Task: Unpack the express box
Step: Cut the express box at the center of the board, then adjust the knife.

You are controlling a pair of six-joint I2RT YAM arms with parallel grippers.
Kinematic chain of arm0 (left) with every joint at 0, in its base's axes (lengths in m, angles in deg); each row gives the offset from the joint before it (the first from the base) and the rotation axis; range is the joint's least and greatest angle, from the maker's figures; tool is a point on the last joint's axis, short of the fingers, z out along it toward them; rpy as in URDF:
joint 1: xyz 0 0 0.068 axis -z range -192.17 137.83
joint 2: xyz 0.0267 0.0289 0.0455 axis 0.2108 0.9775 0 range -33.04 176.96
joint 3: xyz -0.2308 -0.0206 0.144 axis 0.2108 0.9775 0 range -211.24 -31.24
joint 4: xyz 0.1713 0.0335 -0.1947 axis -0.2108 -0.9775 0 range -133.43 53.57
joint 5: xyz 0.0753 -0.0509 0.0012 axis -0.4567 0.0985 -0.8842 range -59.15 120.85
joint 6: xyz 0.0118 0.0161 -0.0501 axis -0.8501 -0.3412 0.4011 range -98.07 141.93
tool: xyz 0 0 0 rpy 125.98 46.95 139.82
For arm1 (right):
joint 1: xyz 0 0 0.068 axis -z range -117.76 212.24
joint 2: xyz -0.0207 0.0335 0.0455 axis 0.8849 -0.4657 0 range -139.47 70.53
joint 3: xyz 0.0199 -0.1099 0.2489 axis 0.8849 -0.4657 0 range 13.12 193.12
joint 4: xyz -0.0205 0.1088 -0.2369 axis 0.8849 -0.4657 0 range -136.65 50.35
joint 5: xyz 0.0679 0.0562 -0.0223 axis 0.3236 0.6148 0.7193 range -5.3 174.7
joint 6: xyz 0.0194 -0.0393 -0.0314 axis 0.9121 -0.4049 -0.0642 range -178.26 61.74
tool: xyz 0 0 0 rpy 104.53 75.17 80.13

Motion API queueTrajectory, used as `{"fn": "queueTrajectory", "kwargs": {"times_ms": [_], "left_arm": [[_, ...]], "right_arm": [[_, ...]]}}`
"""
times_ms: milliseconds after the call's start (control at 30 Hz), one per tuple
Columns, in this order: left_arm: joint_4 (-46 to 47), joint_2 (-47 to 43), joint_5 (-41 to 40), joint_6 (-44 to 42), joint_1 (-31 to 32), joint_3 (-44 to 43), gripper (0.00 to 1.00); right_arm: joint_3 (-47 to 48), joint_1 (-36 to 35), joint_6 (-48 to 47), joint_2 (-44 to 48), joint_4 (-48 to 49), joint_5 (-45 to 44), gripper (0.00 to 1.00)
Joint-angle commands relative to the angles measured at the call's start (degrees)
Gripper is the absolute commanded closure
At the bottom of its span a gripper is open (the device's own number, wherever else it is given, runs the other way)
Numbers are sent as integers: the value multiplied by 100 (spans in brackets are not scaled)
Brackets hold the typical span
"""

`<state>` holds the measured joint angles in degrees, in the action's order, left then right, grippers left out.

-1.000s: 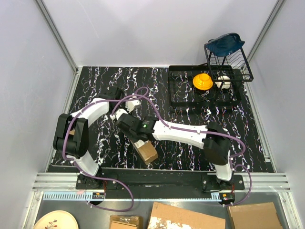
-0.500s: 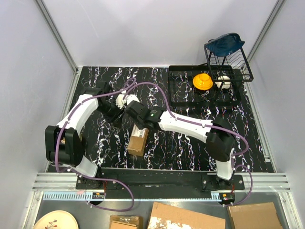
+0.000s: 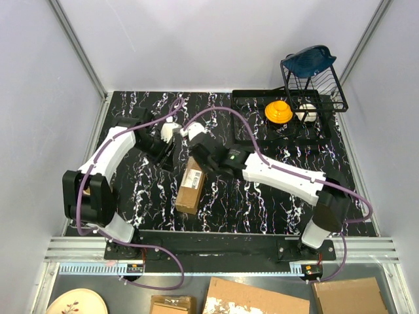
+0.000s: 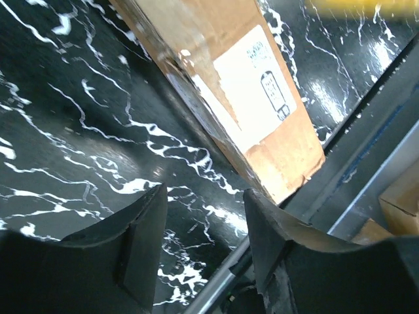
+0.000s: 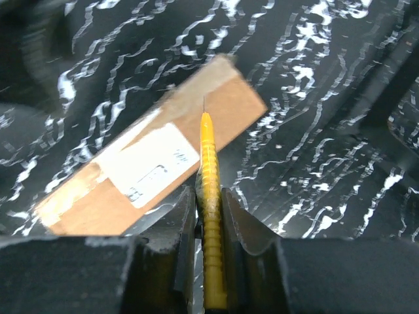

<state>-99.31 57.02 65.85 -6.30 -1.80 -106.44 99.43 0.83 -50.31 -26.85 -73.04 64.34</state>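
Observation:
The express box (image 3: pixel 190 185), a small oblong brown carton with clear tape and a white label (image 5: pixel 147 163), lies flat on the black marbled table. Its long side runs from near to far. My left gripper (image 3: pixel 167 157) hovers just left of the box's far end, open with nothing between its fingers (image 4: pixel 141 242). In the left wrist view the box (image 4: pixel 229 85) lies beyond the fingertips. My right gripper (image 5: pixel 208 203) is shut on a yellow utility knife (image 5: pixel 209 190). The thin blade points at the box's far end, just over its top edge. In the top view the right gripper (image 3: pixel 198 157) sits at that far end.
A black dish tray (image 3: pixel 249 139) at the back right holds a yellow piece (image 3: pixel 278 111) and a white one (image 3: pixel 306 112). A wire rack with a blue object (image 3: pixel 311 59) stands behind it. Cardboard pieces (image 3: pixel 255 297) and a plate (image 3: pixel 75 302) lie below the table's front rail (image 3: pixel 216 247).
The box moved left from the front edge and lies flat, label up. My right gripper went farther back with the knife. The left gripper swung toward the box and its jaws widened.

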Motion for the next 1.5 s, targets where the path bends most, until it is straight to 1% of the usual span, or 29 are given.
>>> {"fn": "queueTrajectory", "kwargs": {"times_ms": [0, 33, 67, 133, 167, 233, 300, 333, 367, 400, 433, 467, 500, 533, 567, 600, 633, 700, 733, 767, 800, 833, 867, 967, 1067, 1167, 1267, 1367, 1467], "left_arm": [[-225, -489, 455, -7, 17, 329, 46], [-269, -646, 481, -59, 44, 365, 43], [-339, -726, 498, -173, 70, 418, 42], [-366, -910, 455, -279, 193, 611, 41], [-392, -946, 429, -306, 315, 681, 41], [-401, -1060, 184, -280, 395, 761, 40], [-401, -1183, 25, -271, 369, 534, 34], [-393, -1349, -46, -297, 343, 411, 30], [-384, -1438, -29, -349, 334, 262, 24], [-410, -1500, 154, -428, 334, -88, 22], [-410, -1648, 295, -621, 325, -257, 19], [-419, -1728, 436, -718, 334, -546, 15], [-419, -1816, 803, -876, 334, -627, 13], [-410, -2043, 1006, -1182, 317, -662, 9], [-306, -2184, 1182, -1281, 308, -645, 3], [-200, -2308, 1489, -1290, 325, -523, 1], [-147, -2500, 1640, -1282, 334, -487, 1], [-251, -2572, 1790, -1211, 544, -635, 1], [-391, -2529, 1817, -1264, 658, -758, 1], [-793, -2494, 1878, -1412, 877, -1047, 1], [-971, -2415, 1966, -1535, 975, -1163, 1], [-1181, -2388, 1993, -1632, 1054, -1277, 1], [-1236, -2371, 2028, -1685, 1159, -1487, 1], [-1517, -2388, 2282, -2019, 1265, -1734, 1], [-1570, -2432, 2292, -2222, 1580, -1482, 1], [-1737, -2274, 2388, -2424, 1774, -1392, 1], [-2132, -1984, 2669, -2714, 1968, -1375, 1], [-2116, -1686, 2889, -2724, 2013, -1190, 1], [-1730, -1571, 3073, -2364, 2013, -1190, 10]], "right_arm": [[-534, 830, -74, 44, 796, -285, 100], [-579, 910, -126, -8, 1034, -197, 100], [-597, 955, -361, -191, 1523, -223, 100], [-413, 1016, -583, -447, 1843, -249, 100], [-291, 1025, -714, -683, 1905, -223, 100], [-61, 1034, -759, -782, 1819, -48, 100], [-130, 1034, -637, -511, 1617, 136, 100], [-253, 1026, -523, -318, 1520, 538, 100], [-402, 1034, -487, 188, 1485, 872, 100], [-612, 1034, -400, 437, 1415, 1137, 100], [-667, 1034, -208, 666, 1127, 1609, 100], [-728, 1026, -171, 1164, 1019, 1884, 100], [-868, 1034, -92, 1430, 931, 2069, 100], [-930, 1034, -30, 1685, 791, 2767, 100], [-1009, 1034, 14, 2123, 738, 3105, 100], [-1054, 1043, 66, 2292, 650, 3413, 100], [-1045, 1034, 58, 2407, 440, 4025, 100], [-976, 1034, 111, 2619, 211, 4311, 100], [-940, 1026, 59, 2645, -16, 4652, 100], [-914, 1025, 58, 2672, -88, 4820, 100], [-861, 1017, 49, 2663, -133, 5153, 100], [-817, 999, -3, 2602, -246, 5269, 100], [-721, 964, -38, 2576, -334, 5331, 100], [-466, 789, -319, 2417, -774, 5253, 100], [-220, 560, -557, 2356, -1020, 5121, 100], [26, 437, -706, 2277, -1275, 4840, 100], [219, 288, -768, 2259, -1390, 4612, 100], [360, 130, -952, 2285, -1425, 4270, 100], [370, 15, -1005, 2303, -1381, 4031, 100]]}}
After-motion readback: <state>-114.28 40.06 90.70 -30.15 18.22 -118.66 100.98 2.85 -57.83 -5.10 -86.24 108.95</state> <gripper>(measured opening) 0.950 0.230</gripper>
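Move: The yellow cutter already held in the right hand lies about 10 cm to the right of the empty left hand, about level with it fore and aft and some 4 cm higher. The express box's middle is about 8 cm right of the left hand, 4 cm nearer the base and 11 cm below. From the right hand the box's middle lies about 5 cm back, 1 cm left and 16 cm down; the dish rack is roughly 20 cm ahead and 30 cm right. The yellow cutter, still gripped by the right hand, first dips forward and down past the box's far end, then is pulled back some 24 cm and lifted well above its start, turning counter-clockwise. The left hand rises about 17 cm, backs up and shifts right, swinging clockwise and opening wide until its fingers straddle the cutter's front end, not closing. ##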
